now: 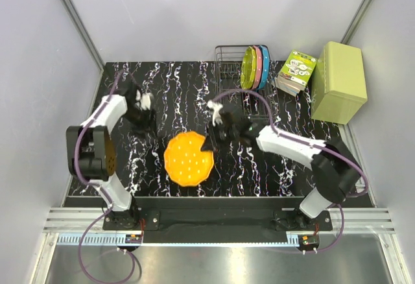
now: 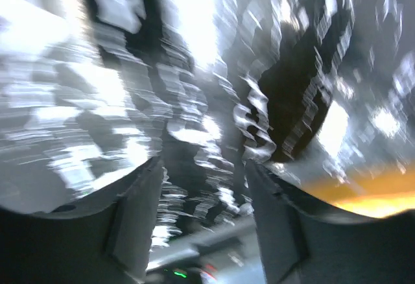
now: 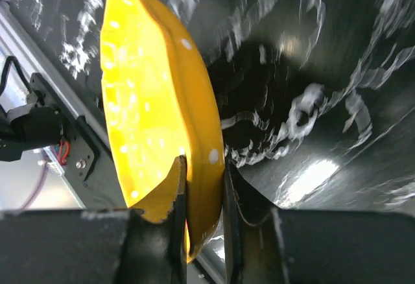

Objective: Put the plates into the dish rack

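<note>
The orange plate (image 1: 188,159) is held up above mid-table in the top view. My right gripper (image 1: 209,142) is shut on its upper right rim. In the right wrist view the gripper (image 3: 204,167) pinches the dotted rim of the orange plate (image 3: 149,102) between both fingers. The dish rack (image 1: 228,63) stands at the back, holding the yellow-green plate (image 1: 248,68), the pink plate (image 1: 258,67) and the blue plate (image 1: 265,65) on edge. My left gripper (image 1: 142,112) hovers over the table's left part, apart from the plate. Its wrist view is blurred, and the gripper (image 2: 204,180) stands open with nothing between the fingers.
A light green box (image 1: 338,82) stands at the back right. A small green-and-white printed pack (image 1: 296,71) leans between the box and the rack. The black marbled tabletop (image 1: 162,89) ends at a metal rail near the arm bases.
</note>
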`<act>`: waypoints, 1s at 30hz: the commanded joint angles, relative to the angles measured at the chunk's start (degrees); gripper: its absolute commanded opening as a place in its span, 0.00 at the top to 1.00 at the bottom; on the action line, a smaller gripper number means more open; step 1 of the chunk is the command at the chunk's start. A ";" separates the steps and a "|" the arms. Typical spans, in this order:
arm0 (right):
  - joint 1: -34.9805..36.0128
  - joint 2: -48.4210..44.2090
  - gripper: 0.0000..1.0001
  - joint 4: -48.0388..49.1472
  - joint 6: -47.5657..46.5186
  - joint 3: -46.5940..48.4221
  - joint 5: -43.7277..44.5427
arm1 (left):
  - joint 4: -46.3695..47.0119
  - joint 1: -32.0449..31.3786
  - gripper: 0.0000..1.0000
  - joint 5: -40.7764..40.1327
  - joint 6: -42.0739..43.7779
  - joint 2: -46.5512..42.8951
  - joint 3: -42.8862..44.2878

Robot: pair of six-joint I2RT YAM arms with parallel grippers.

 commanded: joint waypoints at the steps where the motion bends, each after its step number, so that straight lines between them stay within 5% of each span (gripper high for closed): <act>1: -0.94 -7.45 1.00 -5.88 -16.54 17.42 5.21 | 3.35 0.51 0.35 -15.69 4.08 -12.21 5.49; 2: -0.94 -7.28 1.00 -5.97 -19.43 19.35 6.96 | 5.36 0.43 0.25 -18.14 3.82 -13.53 5.49; 3: -0.85 -7.02 1.00 -6.14 -20.76 23.38 11.77 | 6.34 0.43 0.01 -18.69 3.30 -15.72 5.75; 8: -1.37 -4.03 1.00 3.32 -31.21 29.65 38.62 | 9.51 0.43 0.01 -25.11 -1.18 -17.23 7.69; 12: -3.92 2.20 1.00 14.84 -37.12 36.58 50.55 | 10.39 1.64 0.01 -29.50 -5.58 -16.88 9.88; 16: -6.99 12.64 1.00 16.35 -37.40 47.39 62.66 | 11.01 2.18 0.01 -37.40 -6.46 -16.71 11.20; 23: -10.16 25.40 1.00 19.69 -40.55 63.38 75.35 | 14.08 0.86 0.01 -38.74 -7.96 -21.01 4.54; 30: -11.66 32.26 1.00 13.02 -40.29 71.05 80.63 | 14.70 0.86 0.01 -36.28 -9.27 -20.40 3.91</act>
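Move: Some 28 cm ahead of the right hand, which already holds the orange plate, and 11 cm to its right at about the same height, is the free space in the dish rack beside the green plate. The green, pink and blue plates stand level with it, about 3, 6 and 9 cm farther right. From the empty left hand, that space is roughly 24 cm ahead, 30 cm to the right and a little above. Carrying the orange plate by its rim, the right hand climbs steeply, then sweeps forward some 33 cm and to the right over the rack, sinking slightly at the end. The wrist turns clockwise and tips up until the fingers point forward, nearly level. The empty left hand opens wide and retreats up and left, also slightly forward, about 13 cm above where it was. ##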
